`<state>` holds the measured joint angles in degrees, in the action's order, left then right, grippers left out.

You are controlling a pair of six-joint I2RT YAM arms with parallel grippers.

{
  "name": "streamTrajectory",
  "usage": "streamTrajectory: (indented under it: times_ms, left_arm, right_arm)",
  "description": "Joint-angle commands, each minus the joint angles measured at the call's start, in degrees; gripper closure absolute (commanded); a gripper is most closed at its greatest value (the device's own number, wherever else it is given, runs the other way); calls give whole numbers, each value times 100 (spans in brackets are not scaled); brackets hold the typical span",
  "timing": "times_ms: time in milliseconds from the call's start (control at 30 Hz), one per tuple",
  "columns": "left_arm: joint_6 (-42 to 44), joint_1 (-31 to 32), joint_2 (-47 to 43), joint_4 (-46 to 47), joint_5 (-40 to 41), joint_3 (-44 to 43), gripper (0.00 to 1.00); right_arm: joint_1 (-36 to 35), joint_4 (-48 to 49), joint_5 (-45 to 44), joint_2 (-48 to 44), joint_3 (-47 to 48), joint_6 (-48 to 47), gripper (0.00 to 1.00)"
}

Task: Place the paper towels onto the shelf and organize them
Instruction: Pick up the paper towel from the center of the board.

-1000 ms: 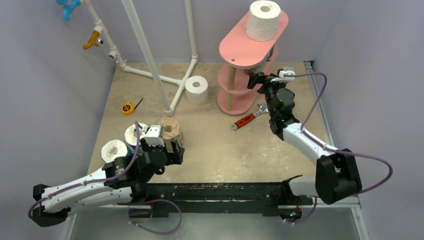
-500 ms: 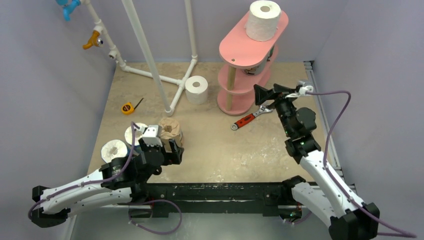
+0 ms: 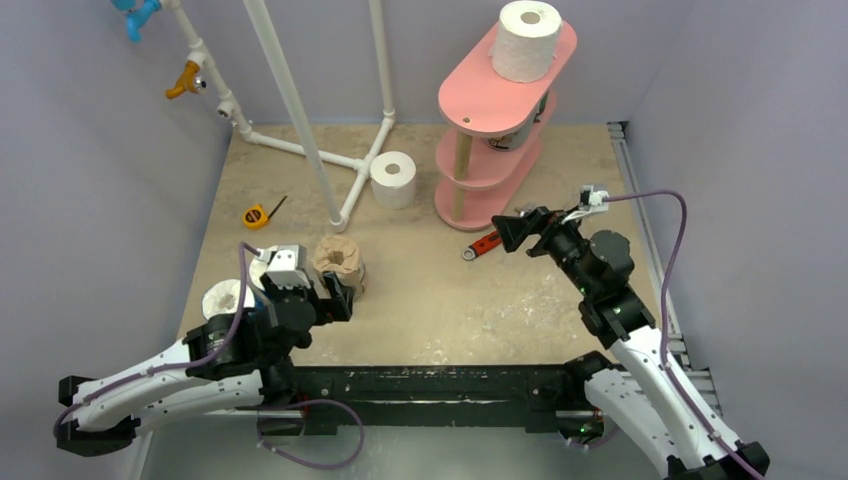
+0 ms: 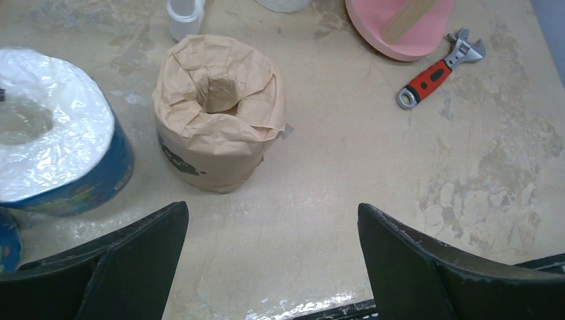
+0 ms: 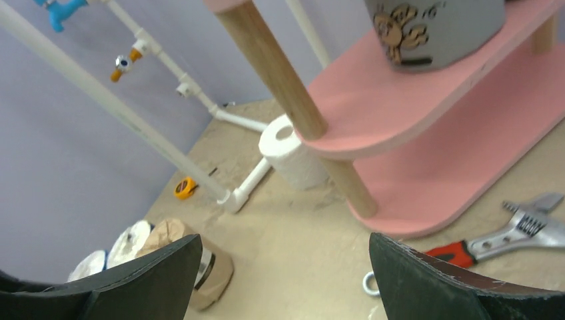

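Observation:
The pink shelf (image 3: 478, 108) stands at the back right. A white paper towel roll (image 3: 527, 40) sits on its top board and a grey container (image 5: 433, 30) on the middle board. Another white roll (image 3: 393, 178) stands on the floor left of the shelf. A tan roll (image 4: 216, 110) stands upright just beyond my open left gripper (image 4: 273, 227), with a blue-wrapped roll (image 4: 53, 157) to its left. My right gripper (image 5: 285, 250) is open and empty. It hovers near the shelf, pointing left.
A red-handled wrench (image 3: 492, 238) lies on the floor right under the right gripper (image 3: 510, 232). A yellow tape measure (image 3: 256, 215) lies at the left. The white pipe frame (image 3: 330, 160) rises behind the floor rolls. Purple walls close in the sides.
The right arm has drawn back from the shelf's middle board toward the near side, its gripper still open and still well above the wrench. The left arm has shifted slightly left.

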<state>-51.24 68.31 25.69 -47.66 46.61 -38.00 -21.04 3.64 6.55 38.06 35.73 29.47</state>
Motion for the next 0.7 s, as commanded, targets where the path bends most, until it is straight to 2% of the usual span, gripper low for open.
streamTrajectory:
  times_ms: [0,167,300,433,533,667]
  left_arm:
    - [-341,-11,108,-661,613,-485,2]
    - [-672,-24,161,-1195,919,-724,2]
    - [-1392,-254,548,-2013,937,-987,2]
    - [-1108,-1009,666,-1614,115,-891,2]
    - [-670,-1710,683,-917,-733,-735,3]
    - [-328,-2777,1196,-471,-1800,-813,4]
  right_arm:
    - [-295,-534,144,87,-119,498,1]
    - [-1185,-862,-352,772,24,494,1]
    - [-1725,-863,-631,1427,-9,478,1]
    - [-2082,-900,-1079,1819,-25,526,1]
    - [-2128,-724,-1053,1792,-135,629,1]
    - [-2141,-647,-943,1755,-208,703,1]
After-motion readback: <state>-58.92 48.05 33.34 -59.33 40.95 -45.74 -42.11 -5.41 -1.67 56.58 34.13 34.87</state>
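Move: The brown paper towel roll stands about 12 cm ahead of the left hand, a couple of centimetres to its left and some 13 cm lower. The nearer blue-wrapped roll is roughly 14 cm to the left of the brown one and 3 cm closer in; the pipe's foot is about 12 cm beyond the brown one. From the right hand the brown roll lies some 35 cm left, about level in reach, 24 cm below; the wrench is 11 cm straight ahead, 29 cm down. Down and to the left the right hand sweeps, sinking about 15 cm and drawing back a little, over the bare board towards the brown roll, tipping its open fingers some 25–30 degrees downward before it slows. The left hand slides about 5 cm left across the near side of the brown roll, rising slightly and then sinking again, turning some 20 degrees counter-clockwise with its fingers wide open. ##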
